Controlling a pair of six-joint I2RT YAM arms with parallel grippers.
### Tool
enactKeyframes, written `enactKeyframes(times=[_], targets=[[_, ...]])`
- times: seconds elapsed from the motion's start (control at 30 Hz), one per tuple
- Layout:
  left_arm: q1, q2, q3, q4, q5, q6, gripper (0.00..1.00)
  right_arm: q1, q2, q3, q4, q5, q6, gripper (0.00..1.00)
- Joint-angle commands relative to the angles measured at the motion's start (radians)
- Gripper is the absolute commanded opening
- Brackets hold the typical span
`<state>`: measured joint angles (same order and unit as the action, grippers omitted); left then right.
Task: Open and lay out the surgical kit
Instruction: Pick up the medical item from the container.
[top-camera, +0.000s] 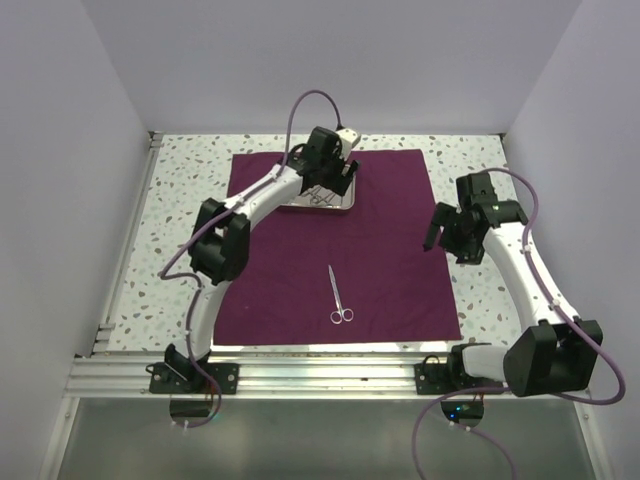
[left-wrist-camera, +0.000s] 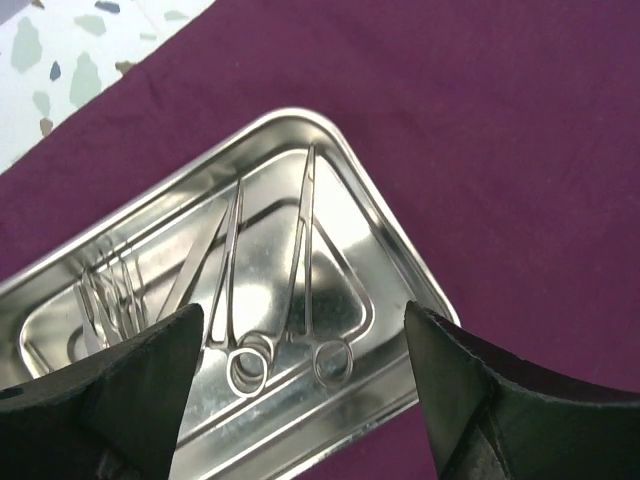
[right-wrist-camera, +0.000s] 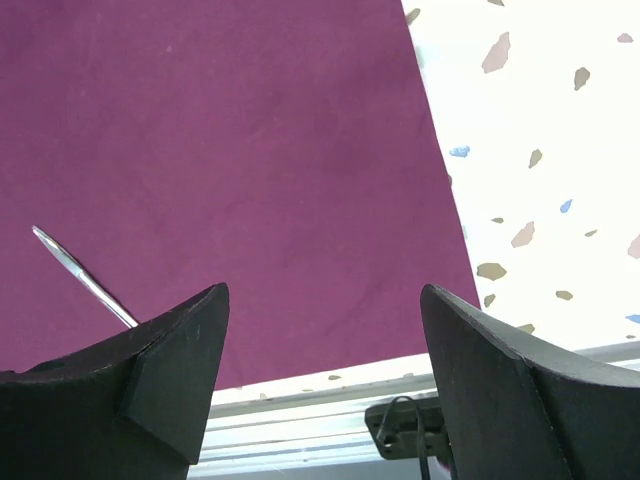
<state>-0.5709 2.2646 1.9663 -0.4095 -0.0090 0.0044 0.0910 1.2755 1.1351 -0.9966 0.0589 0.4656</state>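
Observation:
The dark purple cloth wrap lies spread flat on the table. At its back left stands the steel tray, partly hidden under my left gripper. The left wrist view shows that gripper open just above the tray, nothing between its fingers. Two ring-handled forceps lie inside, with more thin instruments at the tray's left end. A pair of scissors rests on the cloth near the front. My right gripper hovers open over the cloth's right edge; the scissors' tip shows at its left.
The speckled tabletop borders the cloth on all sides. A metal rail with the arm bases runs along the near edge, also visible as the rail below the right gripper. White walls enclose the left, back and right.

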Motion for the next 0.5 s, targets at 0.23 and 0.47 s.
enactKeyframes(times=[0.23, 0.47], targets=[[0.039, 0.188, 0.167, 0.103, 0.153, 0.017, 0.85, -0.004, -0.031, 0.014, -0.086, 0.041, 0.011, 0.81], [0.057, 0.28, 0.221, 0.118, 0.165, 0.003, 0.82, -0.004, -0.015, 0.022, -0.099, 0.041, 0.044, 0.82]])
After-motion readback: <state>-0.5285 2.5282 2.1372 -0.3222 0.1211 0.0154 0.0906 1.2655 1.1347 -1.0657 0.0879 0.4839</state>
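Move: The right-most scissors in the tray, the medical item aimed at, lie about 5 cm ahead of the left hand, 2 cm to its right and 10 cm below. A second pair is 6 cm ahead and 1 cm left, and a cluster of small instruments 7 cm ahead and 9 cm left, both at the same depth. From the right hand, the scissors are roughly 28 cm ahead, 23 cm left and 14 cm down. Towards the right-most scissors in the tray's far right corner, the left hand first slides forward and a little right over the tray, then sinks steeply, about 7 cm down and 4 cm forward in all. Its fingers stay wide open, one to either side of the scissors, and the wrist keeps nearly its slant; no touch can be made out. ##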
